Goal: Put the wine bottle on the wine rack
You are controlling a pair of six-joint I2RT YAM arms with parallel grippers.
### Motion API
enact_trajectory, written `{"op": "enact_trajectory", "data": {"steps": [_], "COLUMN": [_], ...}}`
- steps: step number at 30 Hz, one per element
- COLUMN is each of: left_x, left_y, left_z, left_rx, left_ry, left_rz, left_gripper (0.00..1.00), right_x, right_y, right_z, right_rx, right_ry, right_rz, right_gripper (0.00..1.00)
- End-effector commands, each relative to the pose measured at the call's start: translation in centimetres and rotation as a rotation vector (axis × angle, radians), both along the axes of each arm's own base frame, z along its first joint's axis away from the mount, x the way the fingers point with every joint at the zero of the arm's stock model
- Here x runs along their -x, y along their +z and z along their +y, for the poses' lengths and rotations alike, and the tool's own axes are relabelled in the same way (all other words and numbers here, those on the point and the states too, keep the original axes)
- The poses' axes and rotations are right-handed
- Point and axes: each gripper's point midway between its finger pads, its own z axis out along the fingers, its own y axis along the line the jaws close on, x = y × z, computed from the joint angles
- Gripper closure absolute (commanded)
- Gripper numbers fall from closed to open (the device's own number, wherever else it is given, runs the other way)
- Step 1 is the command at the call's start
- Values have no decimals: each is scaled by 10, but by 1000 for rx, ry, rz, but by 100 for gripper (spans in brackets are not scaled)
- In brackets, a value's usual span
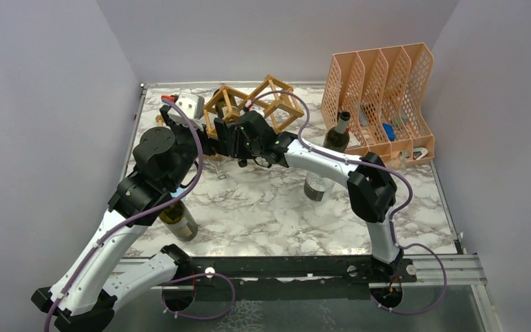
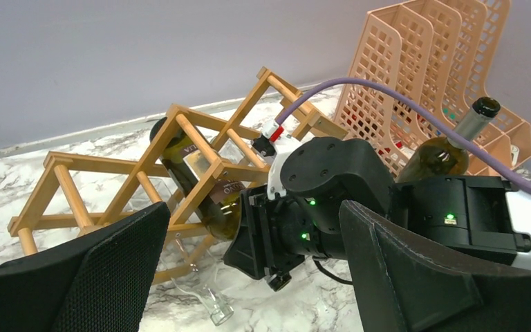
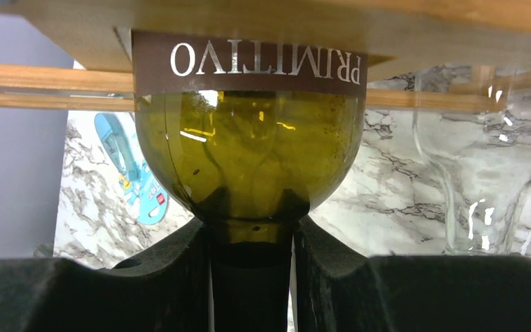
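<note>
The wine rack [image 1: 252, 104] is a light wooden lattice at the back of the marble table. A dark green wine bottle [image 2: 192, 173] with a brown label lies tilted in one of its cells [image 2: 180, 149], base toward the wall. My right gripper [image 3: 251, 277] is opening around the bottle's neck, just below the rounded shoulder [image 3: 249, 166]. From above, the right gripper [image 1: 240, 137] sits right at the rack's front. My left gripper [image 2: 254, 221] is open and holds nothing. It hangs left of the rack, facing the right wrist.
A peach perforated file holder [image 1: 380, 93] stands back right, with an upright green bottle [image 1: 337, 131] in front of it. Another bottle [image 1: 178, 220] is under the left arm. A clear glass bottle [image 2: 204, 299] lies in the rack.
</note>
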Motion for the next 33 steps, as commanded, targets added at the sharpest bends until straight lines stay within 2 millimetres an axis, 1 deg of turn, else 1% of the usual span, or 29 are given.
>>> {"op": "enact_trajectory", "data": {"steps": [1,4,6,9,11,14,16,20,23,28,30,31,33], "left_x": [10,11,11,12,13,13,12,13,14,20,21,25,28], "left_y": [25,24,25,27,27,27,27,33,43,72,78,92,104], "left_z": [2,1,-1,-3,-4,-4,-5,-3,1,10,14,18,24], "left_rx": [40,43,43,49,52,51,47,43,45,70,75,93,112], "left_ry": [-27,-32,-42,-54,-59,-61,-62,-61,-49,-26,-16,-9,9], "left_rz": [-54,-51,-52,-53,-54,-55,-56,-70,-94,-158,-172,-198,-222], "left_gripper": [1,1,1,1,1,1,1,1,1,1,1,1,1], "right_x": [-19,-17,-18,-18,-17,-16,-16,-12,-9,-3,6,13,32], "right_y": [31,24,21,21,24,30,32,46,59,88,101,107,116], "right_z": [13,15,15,14,13,10,6,-5,-16,-42,-45,-45,-38], "right_rx": [-49,-39,-28,-25,-29,-30,-20,-22,-31,-24,-31,-41,-70], "right_ry": [12,32,27,26,33,29,22,10,-11,-31,26,77,212], "right_rz": [-100,-86,-81,-83,-87,-100,-110,-135,-162,-258,-305,-330,-370], "right_gripper": [60,54,48,40,36,32,30,25,22,21,21,21,21]}}
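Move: The right hand still holds the wine bottle by its neck. The rack slot around the bottle's body is centred about 11 cm ahead, 3 cm to the left and 2 cm higher. In the rack below, one clear bottle lies some 5 cm ahead, 7 cm left and 8 cm down; another is about 8 cm ahead, 8 cm right and 5 cm down. From the idle left hand the slot is roughly 19 cm ahead, 2 cm right and 24 cm below. Forward by only about 1 cm at first, the right hand opens its fingers wide and lets go of the bottle's neck, hardly moving while they spread. It then pulls away up by some 7 cm, to the right and slightly back, its fingers tipping upward. Near the end the open, empty left hand also rises about 6 cm and draws back a little. ##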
